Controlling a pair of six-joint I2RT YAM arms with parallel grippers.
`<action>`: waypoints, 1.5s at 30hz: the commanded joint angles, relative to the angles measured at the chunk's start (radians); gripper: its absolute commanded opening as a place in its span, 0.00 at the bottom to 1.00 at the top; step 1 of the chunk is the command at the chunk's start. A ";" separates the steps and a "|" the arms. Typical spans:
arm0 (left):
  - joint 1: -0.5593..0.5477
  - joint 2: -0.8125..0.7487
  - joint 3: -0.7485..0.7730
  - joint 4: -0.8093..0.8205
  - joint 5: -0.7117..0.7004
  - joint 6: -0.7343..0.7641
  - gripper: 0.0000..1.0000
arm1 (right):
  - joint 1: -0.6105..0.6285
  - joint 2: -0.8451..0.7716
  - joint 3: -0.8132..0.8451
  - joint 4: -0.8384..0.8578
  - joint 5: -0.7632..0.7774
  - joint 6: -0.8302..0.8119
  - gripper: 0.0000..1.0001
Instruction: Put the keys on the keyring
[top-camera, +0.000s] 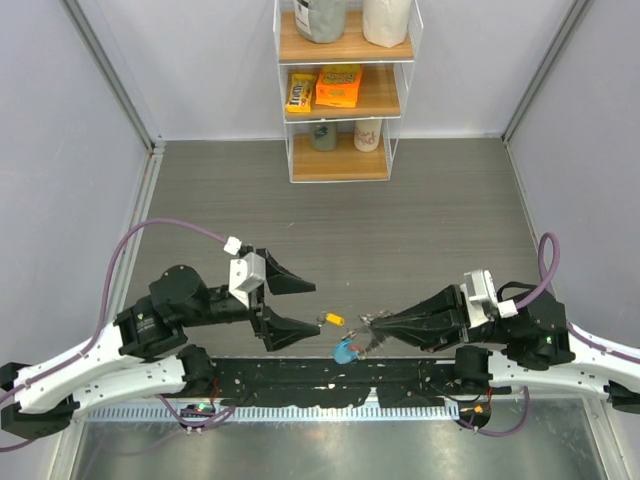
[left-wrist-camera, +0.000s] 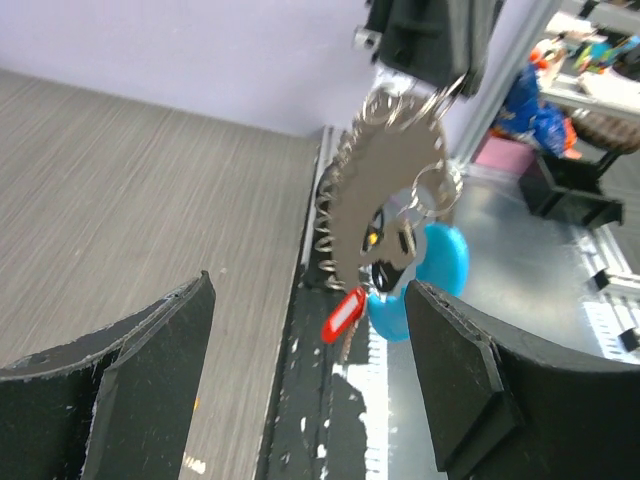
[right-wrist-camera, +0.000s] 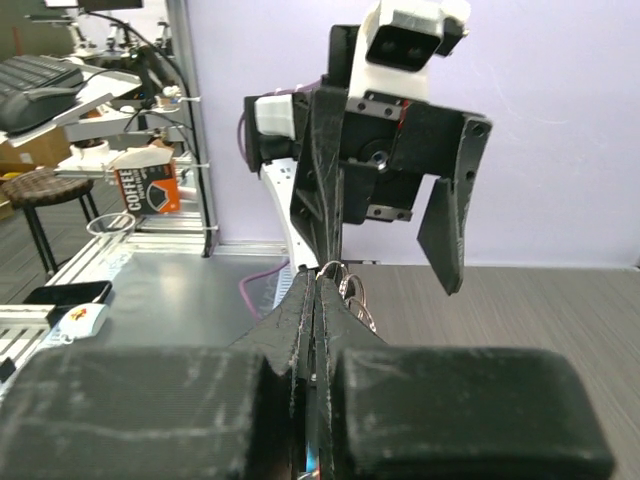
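Observation:
My right gripper (top-camera: 373, 322) is shut on the keyring (left-wrist-camera: 385, 190), a flat grey plate with a jagged edge and small rings, which hangs from its tips just above the table's near edge. On the keyring hang a blue crescent tag (left-wrist-camera: 440, 268) and a key with a red tag (left-wrist-camera: 343, 314). The blue tag (top-camera: 346, 350) also shows from above. A yellow-headed key (top-camera: 333, 320) lies on the table just left of the right gripper's tips. My left gripper (top-camera: 312, 305) stands open facing the keyring, with nothing between its fingers (left-wrist-camera: 150, 380). In the right wrist view small rings (right-wrist-camera: 356, 292) stick out beside the shut fingertips.
A wooden shelf unit (top-camera: 342, 95) with snack packs and jars stands at the back of the table. Grey walls close both sides. A black rail (top-camera: 330, 380) runs along the near edge between the arm bases.

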 joint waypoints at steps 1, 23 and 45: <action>-0.005 0.018 0.082 0.123 0.109 -0.059 0.84 | -0.003 -0.008 0.012 0.078 -0.103 -0.013 0.06; -0.005 0.094 0.141 0.453 0.387 -0.272 0.80 | -0.003 0.171 0.198 0.118 -0.209 0.005 0.06; -0.004 0.114 0.158 0.464 0.270 -0.510 0.55 | -0.003 0.269 0.279 0.116 0.016 -0.042 0.06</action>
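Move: The keyring's metal rings, pinched in the right fingertips, lie about 10 cm to the right of the left hand, 4 cm back and 6 cm above it; from the right hand they are 1 cm to the left and 1 cm below, level fore and aft. The blue loop hangs some 7 cm right, 6 cm back and 2 cm below the left hand. The yellow-capped key on the table is roughly 5 cm ahead, 5 cm right and 12 cm below the left hand. The left hand, empty and wide open, climbs about 13 cm while drawing back 7 cm towards the keyring, its right-pointing fingers tipping up and swinging clockwise by some 20–25 degrees each, and from midway it narrows its gap to roughly two thirds without shutting on anything. The right hand keeps its pinch on the rings, first easing back, then carrying the keyring left and up about 5 cm towards the left fingers while coming forward again to where it started. ##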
